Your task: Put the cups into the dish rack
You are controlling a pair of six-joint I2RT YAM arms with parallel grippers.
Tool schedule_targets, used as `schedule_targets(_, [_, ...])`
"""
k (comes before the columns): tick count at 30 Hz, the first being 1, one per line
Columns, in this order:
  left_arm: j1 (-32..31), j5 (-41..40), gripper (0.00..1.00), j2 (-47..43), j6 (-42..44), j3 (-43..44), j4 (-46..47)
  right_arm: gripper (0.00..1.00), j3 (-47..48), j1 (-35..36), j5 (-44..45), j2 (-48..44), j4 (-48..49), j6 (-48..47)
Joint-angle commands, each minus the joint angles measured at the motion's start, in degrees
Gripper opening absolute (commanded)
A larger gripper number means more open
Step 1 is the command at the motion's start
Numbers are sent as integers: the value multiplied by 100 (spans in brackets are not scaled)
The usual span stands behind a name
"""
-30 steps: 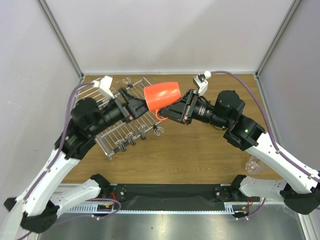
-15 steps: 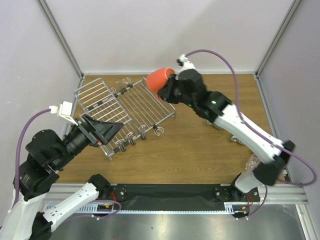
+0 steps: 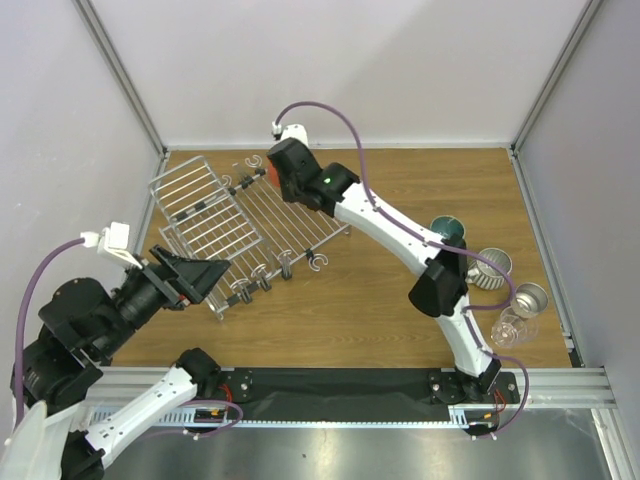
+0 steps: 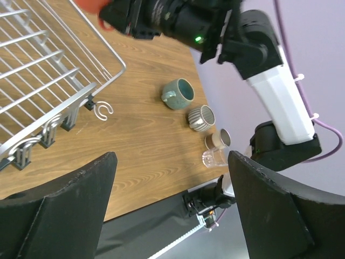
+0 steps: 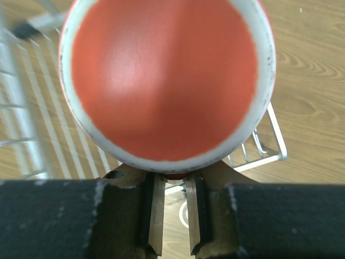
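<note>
My right gripper (image 5: 172, 216) is shut on the handle of the red mug (image 5: 167, 81), whose red base faces the wrist camera. In the top view the right arm reaches over the far edge of the dish rack (image 3: 250, 215), and only a sliver of the red mug (image 3: 268, 173) shows beside the right gripper (image 3: 277, 176). My left gripper (image 3: 210, 275) is open and empty, pulled back at the near left of the rack. The teal mug (image 3: 447, 231), white ribbed mug (image 3: 492, 265), metal cup (image 3: 528, 299) and clear glass (image 3: 508, 328) stand at the right.
The left wrist view shows the rack's corner (image 4: 48, 81), a white hook (image 4: 102, 110) on its edge over the wood, and the same cups in a row (image 4: 200, 117). Side walls close the table in. The right arm (image 3: 400, 235) spans the table's middle.
My right arm has swung the red mug left and back, over the rack's far edge. The left arm has drawn back slightly toward the near left.
</note>
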Motion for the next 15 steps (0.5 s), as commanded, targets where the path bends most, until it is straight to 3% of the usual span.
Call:
schedule_targets(1, [-10, -237, 90, -63, 3, 183, -125, 0, 456, 42, 344, 20, -25, -408])
schedule_targets(15, [-19, -123, 90, 174, -164, 174, -99, 0, -71, 50, -131, 750, 283, -470])
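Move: The right gripper already holds the orange cup by its handle. The bare wire bed of the dish rack to load lies about 4 cm ahead, 2 cm to its left and 18 cm below. The rack's raised tray sits some 15 cm left and 3 cm ahead; the near-edge end hook is 8 cm right and 9 cm back. From the left hand, that wire bed is roughly 31 cm ahead, 4 cm right and 31 cm down. Lower the right gripper almost straight down, about 8 cm, bringing the orange cup down towards the rack's wire bed. Keep the fingers shut on the handle, and let the hand roll some 10 degrees so its left side dips, tipping the fingers slightly further down. ##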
